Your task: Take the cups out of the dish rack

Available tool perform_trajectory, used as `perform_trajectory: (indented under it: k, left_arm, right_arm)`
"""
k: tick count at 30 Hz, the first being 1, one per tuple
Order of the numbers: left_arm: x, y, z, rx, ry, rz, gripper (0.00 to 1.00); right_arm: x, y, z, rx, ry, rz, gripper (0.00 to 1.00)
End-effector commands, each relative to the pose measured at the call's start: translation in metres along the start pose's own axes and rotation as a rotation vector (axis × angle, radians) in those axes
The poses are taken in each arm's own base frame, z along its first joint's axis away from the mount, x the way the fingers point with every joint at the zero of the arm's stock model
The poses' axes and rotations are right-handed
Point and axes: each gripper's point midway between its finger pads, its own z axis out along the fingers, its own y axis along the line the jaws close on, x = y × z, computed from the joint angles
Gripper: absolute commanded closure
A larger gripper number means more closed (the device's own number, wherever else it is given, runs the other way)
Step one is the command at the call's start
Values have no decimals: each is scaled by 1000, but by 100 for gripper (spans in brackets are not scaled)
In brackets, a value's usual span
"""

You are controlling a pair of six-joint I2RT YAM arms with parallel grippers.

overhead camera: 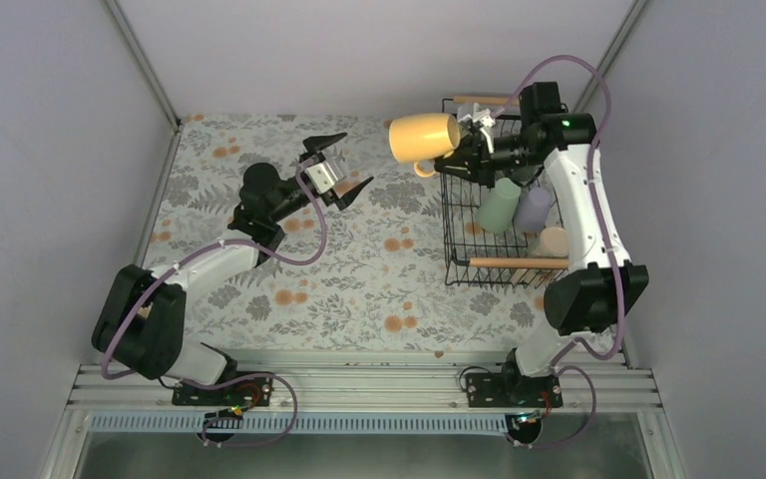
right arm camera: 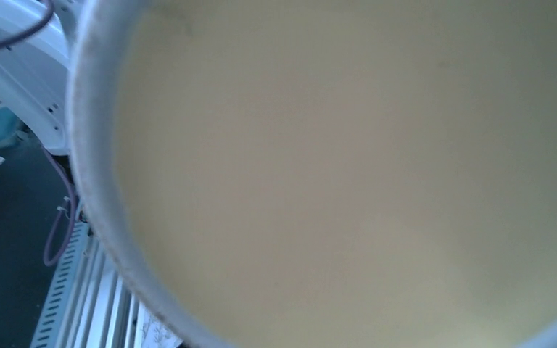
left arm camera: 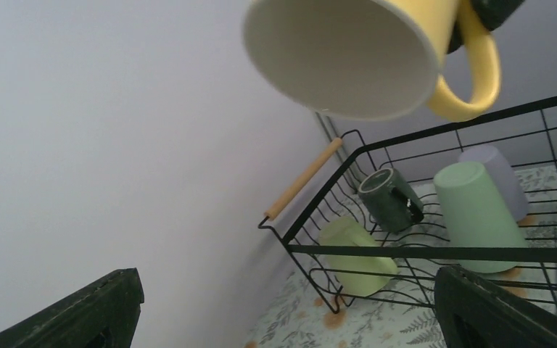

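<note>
High over the far-left corner of the dish rack [overhead camera: 449, 215] hangs a yellow cup [overhead camera: 424, 137], tipped on its side with its mouth toward the left. My right gripper [overhead camera: 471, 140] is shut on its handle. That cup fills the right wrist view [right arm camera: 333, 167] and hides the fingers. Inside the rack [left arm camera: 435, 254] lie an olive cup [left arm camera: 355, 257], a dark green cup [left arm camera: 392, 199], a mint cup [overhead camera: 499, 207] and a lavender cup [overhead camera: 534, 208], with a beige cup [overhead camera: 554, 239] near the front handle. My left gripper [overhead camera: 344, 165] stands open over mid-table, facing the rack, holding nothing.
A floral cloth [overhead camera: 359, 279] covers the table. Pale walls [overhead camera: 60, 150] close in on the left, back and right. The rack's wooden rod handles [overhead camera: 514, 262] lie at its near and far ends. A metal rail [overhead camera: 359, 384] with the arm bases runs along the near edge.
</note>
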Motion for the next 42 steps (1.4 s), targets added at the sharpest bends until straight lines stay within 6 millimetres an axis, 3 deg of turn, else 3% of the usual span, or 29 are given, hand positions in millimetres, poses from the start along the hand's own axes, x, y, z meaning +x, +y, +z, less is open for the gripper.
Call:
perform_trajectory:
  k: [1,14,20,25,27,29,31,33,35,37,42]
  left_arm:
    - [-24,-8,-2,49,-144,40,0]
    - [-29,-13,-6,52,-212,107,0]
    - [-30,-11,-5,45,-218,131,2]
    - [-37,-4,-2,66,-222,63,27]
    - [-40,-3,0,99,-208,15,61]
    - [-42,-3,0,119,-196,-6,75]
    - [-45,-6,-3,126,-196,-8,76]
    - [-47,-6,-5,126,-192,-7,82]
    - [-48,-5,-6,124,-178,-10,95]
    - [-49,-1,-5,111,-155,-24,98]
    - [-54,30,-3,-2,-50,-16,98]
  right_arm:
    - [-26,13,16,-142,-121,21,97]
    - [-2,42,70,-293,-34,72,97]
    - [1,59,82,-346,-14,93,97]
    - [3,64,88,-375,-14,125,97]
    - [8,60,91,-371,0,142,95]
    - [13,57,93,-364,16,157,93]
    - [16,58,94,-372,17,167,91]
    - [18,58,95,-381,13,172,86]
    - [18,57,96,-382,12,176,81]
    - [19,55,98,-383,12,178,74]
    - [22,42,101,-324,74,187,40]
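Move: The right gripper holds the yellow mug by its handle, mug middle about 5 cm left, 3 cm ahead and 3 cm above the hand. The open left gripper lies some 18 cm left of the right hand, 2 cm ahead, 4 cm lower. From the left gripper, the mug is about 13 cm right, 1 cm ahead, 7 cm above. In the rack, some 22 cm below the right hand, stand the green mug (15 cm right, 7 cm ahead) and purple mug (22 cm right, 6 cm ahead). Carry the yellow mug left about 9 cm, down 6 and back 4 to the left gripper, turning the right wrist some 15 degrees counter-clockwise and tipping it. Ease the left gripper a couple of centimetres back and up, then shut it on the mug's rim wall, one finger inside; after that, open the right fingers about the handle. ##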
